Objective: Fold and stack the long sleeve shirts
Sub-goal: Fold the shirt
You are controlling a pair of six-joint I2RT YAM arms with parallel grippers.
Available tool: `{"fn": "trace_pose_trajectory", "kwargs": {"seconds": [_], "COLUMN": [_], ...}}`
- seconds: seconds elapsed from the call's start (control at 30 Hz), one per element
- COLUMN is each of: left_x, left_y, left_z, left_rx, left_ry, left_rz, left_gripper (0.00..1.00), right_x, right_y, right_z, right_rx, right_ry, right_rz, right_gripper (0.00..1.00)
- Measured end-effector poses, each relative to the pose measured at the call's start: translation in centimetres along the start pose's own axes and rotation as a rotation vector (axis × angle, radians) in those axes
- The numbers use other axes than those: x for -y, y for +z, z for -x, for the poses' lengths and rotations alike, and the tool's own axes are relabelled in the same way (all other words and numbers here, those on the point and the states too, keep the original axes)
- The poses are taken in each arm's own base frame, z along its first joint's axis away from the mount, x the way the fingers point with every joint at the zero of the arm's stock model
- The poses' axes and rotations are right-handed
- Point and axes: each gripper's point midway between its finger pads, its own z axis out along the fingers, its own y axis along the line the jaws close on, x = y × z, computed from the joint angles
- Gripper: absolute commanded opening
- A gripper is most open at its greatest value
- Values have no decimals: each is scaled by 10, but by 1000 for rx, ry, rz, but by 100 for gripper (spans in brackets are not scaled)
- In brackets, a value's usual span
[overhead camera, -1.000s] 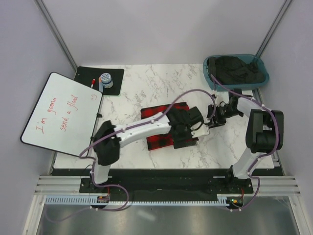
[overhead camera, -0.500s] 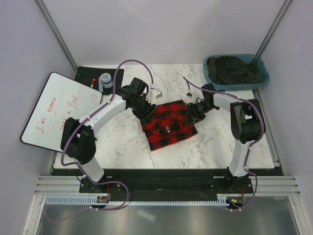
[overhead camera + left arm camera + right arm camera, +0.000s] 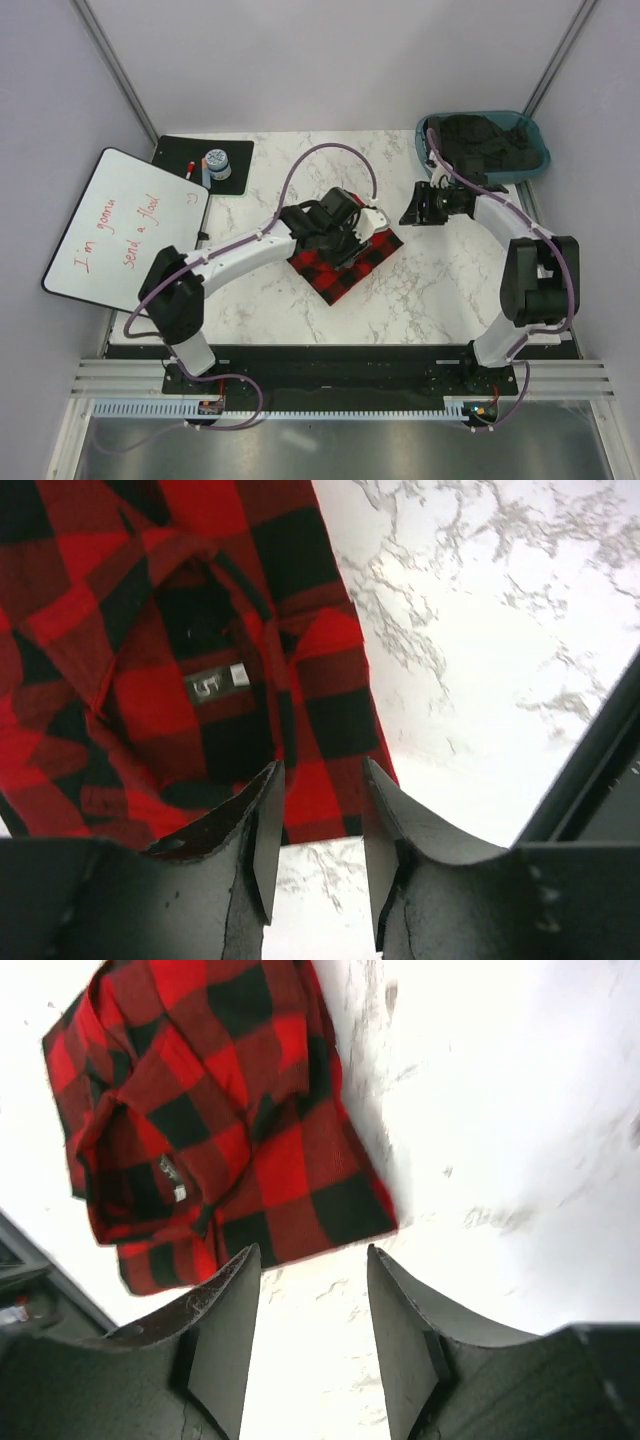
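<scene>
One long sleeve shirt (image 3: 345, 268), a red-and-black check flannel, lies folded as a small diamond mid-table. Its collar and white neck label (image 3: 218, 684) face up. My left gripper (image 3: 350, 235) hovers over the shirt's upper part. In the left wrist view its fingers stand apart above the shirt's edge (image 3: 320, 770) with nothing between them. My right gripper (image 3: 409, 213) is off the shirt's right corner, over bare marble. It is open and empty (image 3: 311, 1252), and the shirt (image 3: 215, 1120) lies just beyond its fingertips.
A teal bin (image 3: 530, 130) holding dark clothes stands at the back right. A whiteboard (image 3: 125, 230) leans at the left. Behind it lies a black mat (image 3: 180, 150) with a marker and a small jar (image 3: 217, 164). Grey walls close in both sides.
The shirt is now a smaller, turned bundle. My left gripper moved from the shirt's upper-left edge to above its middle. My right gripper came off the shirt's right edge and drew back rightward.
</scene>
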Motion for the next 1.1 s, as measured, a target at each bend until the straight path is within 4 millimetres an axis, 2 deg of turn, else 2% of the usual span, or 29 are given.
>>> {"fn": "trace_pose_trajectory", "kwargs": {"seconds": [0.03, 0.1, 0.23, 0.3, 0.47, 0.57, 0.7, 0.73, 0.8, 0.9, 1.0, 1.1], "left_x": [2, 1, 0, 0, -2, -7, -10, -11, -12, -12, -7, 4], "left_y": [7, 22, 46, 56, 77, 84, 90, 91, 91, 87, 82, 77], "left_z": [4, 8, 10, 8, -5, -11, -17, -17, -14, -3, 14, 31], "left_rx": [-6, -21, -56, -72, -127, -153, -176, -178, -174, -155, -127, -98], "left_ry": [13, 33, 58, 68, 87, 100, 113, 118, 119, 125, 137, 160], "left_rz": [6, 31, 62, 67, 78, 97, 109, 112, 114, 117, 116, 108], "left_gripper": [42, 42, 41, 41, 39, 32, 8, 2, 2, 2, 2, 2], "right_x": [2, -1, -8, -14, -17, -19, -22, -23, -25, -27, -27, -27], "right_y": [-5, -1, 26, 32, 45, 50, 53, 56, 61, 67, 70, 70], "right_z": [-8, -31, -103, -122, -105, -99, -98, -99, -101, -107, -109, -109], "right_rx": [7, -19, -154, -194, -130, -111, -103, -103, -111, -133, -140, -140], "right_ry": [47, 145, 376, 472, 533, 557, 562, 557, 553, 565, 575, 578], "right_rz": [10, 48, 116, 156, 222, 255, 275, 276, 284, 286, 293, 292], "right_gripper": [53, 53, 52, 52, 53, 53, 45, 37, 25, 12, 5, 4]}}
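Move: The spot on the folded shirt's near-right edge that the right hand goes for lies about 7 cm back and 6 cm left of it, some 10 cm down. The shirt's right corner is about 5 cm straight back from that hand and as low; the teal tub stands roughly 17 cm forward and 19 cm right. From the left hand the same edge spot is about 7 cm right, 1 cm forward and 12 cm down, the shirt's near corner some 10 cm back and 4 cm left. Right fingers pinch the shirt's near-right edge just in from its right corner, after dropping some 9 cm while going back and left, the hand's left side rolling up. The left hand sinks about 8 cm over the shirt, drifting right and forward, shuts its fingers low down, then rises about 4 cm and heads right towards the right gripper; whether it catches cloth isn't clear. ##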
